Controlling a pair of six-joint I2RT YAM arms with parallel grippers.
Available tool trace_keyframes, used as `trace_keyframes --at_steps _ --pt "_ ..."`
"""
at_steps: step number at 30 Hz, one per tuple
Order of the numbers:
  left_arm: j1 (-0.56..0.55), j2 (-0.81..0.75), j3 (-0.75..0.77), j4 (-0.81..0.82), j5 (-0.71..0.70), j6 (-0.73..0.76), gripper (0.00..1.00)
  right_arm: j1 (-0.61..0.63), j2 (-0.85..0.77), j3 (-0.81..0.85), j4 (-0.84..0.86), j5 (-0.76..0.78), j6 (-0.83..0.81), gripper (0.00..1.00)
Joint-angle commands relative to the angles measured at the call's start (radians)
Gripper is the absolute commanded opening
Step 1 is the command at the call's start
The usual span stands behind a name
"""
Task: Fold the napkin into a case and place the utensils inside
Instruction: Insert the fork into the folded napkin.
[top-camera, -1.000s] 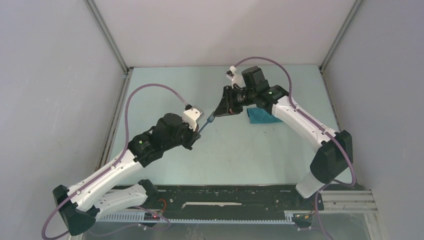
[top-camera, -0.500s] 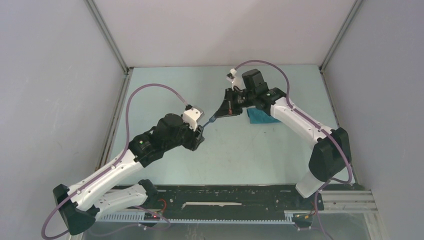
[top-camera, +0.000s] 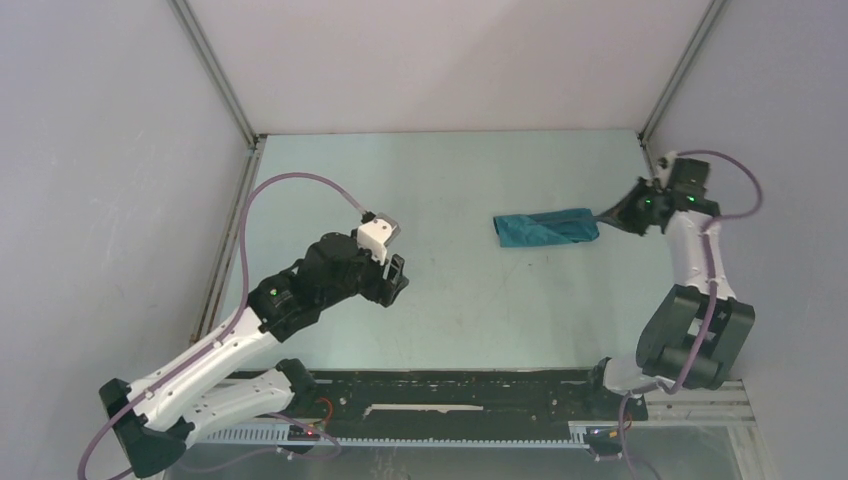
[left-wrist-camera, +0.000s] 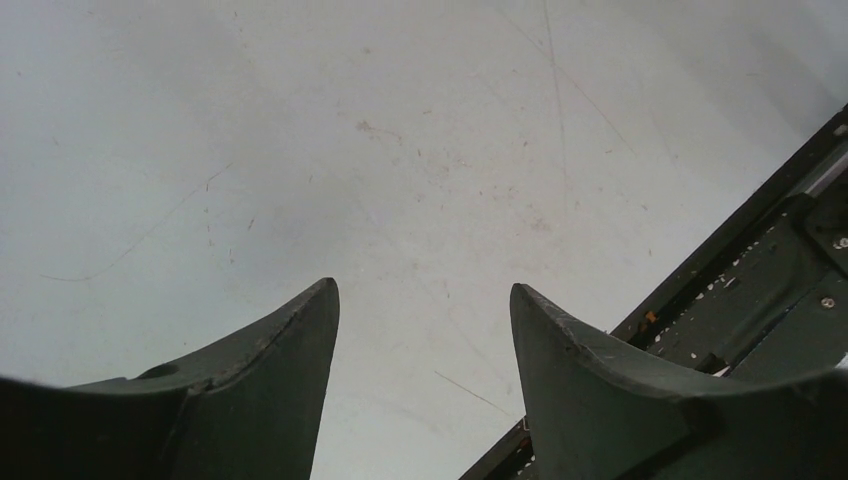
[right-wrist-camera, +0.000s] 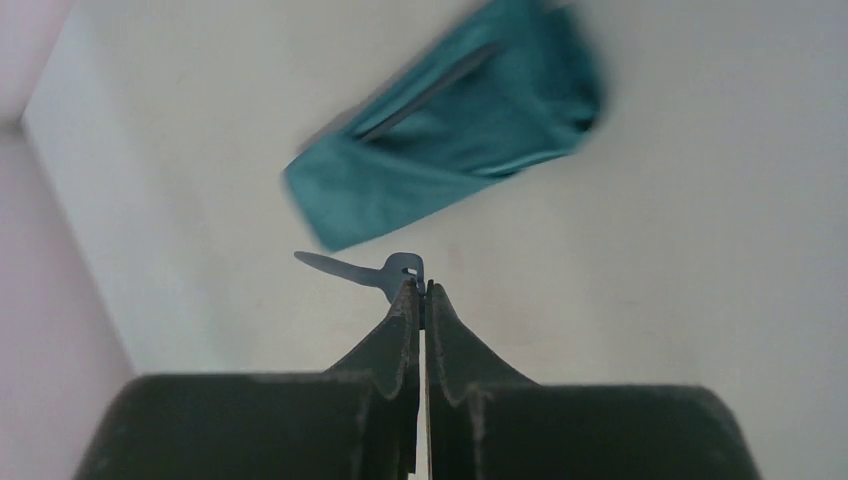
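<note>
The napkin lies folded as a narrow teal case (top-camera: 545, 226) on the table right of centre, seen blurred in the right wrist view (right-wrist-camera: 450, 115). A dark slim line (right-wrist-camera: 430, 88) runs along its fold. My right gripper (top-camera: 612, 211) hangs at the case's right end. Its jaws (right-wrist-camera: 421, 287) are shut on a slim dark utensil (right-wrist-camera: 345, 267), pinching the wider slotted end while the tapered end points left, short of the cloth. My left gripper (top-camera: 395, 275) is at centre left, open (left-wrist-camera: 422, 288), nothing between its fingers, only bare table beneath.
Grey enclosure walls (top-camera: 760, 120) stand close beside the right arm. A black rail (top-camera: 450, 385) runs along the near table edge and shows at the lower right of the left wrist view (left-wrist-camera: 760, 270).
My left gripper opened and let go of the utensil. The right gripper, shut on it, swung from the table's middle to the far right, beside the case's right end.
</note>
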Motion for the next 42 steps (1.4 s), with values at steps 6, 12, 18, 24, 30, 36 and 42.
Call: trace_keyframes --at_steps 6,12,18,24,30,36,42 --pt "-0.006 -0.066 -0.027 0.054 0.027 -0.047 0.70 -0.247 0.036 -0.027 0.160 0.014 -0.197 0.00" --pt "-0.006 -0.047 -0.032 0.065 0.040 -0.051 0.70 -0.304 0.149 -0.017 0.252 -0.060 -0.243 0.00" --pt "-0.004 -0.010 -0.026 0.073 0.038 -0.048 0.70 -0.322 0.246 0.009 0.276 -0.105 -0.260 0.00" --pt "-0.005 0.012 -0.024 0.073 0.037 -0.044 0.70 -0.325 0.314 0.026 0.282 -0.165 -0.270 0.00" --pt "-0.003 0.014 -0.025 0.071 0.032 -0.040 0.70 -0.322 0.375 0.047 0.272 -0.228 -0.262 0.00" --pt "-0.005 0.012 -0.022 0.068 0.033 -0.039 0.70 -0.305 0.439 0.079 0.250 -0.280 -0.264 0.00" --pt "-0.004 0.010 -0.022 0.070 0.034 -0.038 0.70 -0.258 0.473 0.094 0.246 -0.277 -0.263 0.00"
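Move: The right hand holds the fork, and the folded napkin's middle lies about 7 cm ahead, 6 cm to the left and some 15 cm below this hand; its layered open end is farther right. The knife already lies in the napkin, about 9 cm ahead, 6 cm to the left and also some 15 cm below. From the idle left hand the napkin is roughly 24 cm ahead, 38 cm to the right and 20 cm lower. Still pinching the fork near its tines, handle leading, the right hand carries on about 13 cm to the right to get beyond the napkin's open end, then sinks some 11 cm. In the later descent it eases forward and back left by 3 cm, bringing the fork handle towards the pocket; the wrist ends turned only slightly. The open, empty left hand bobs up and settles just over 1 cm lower. ##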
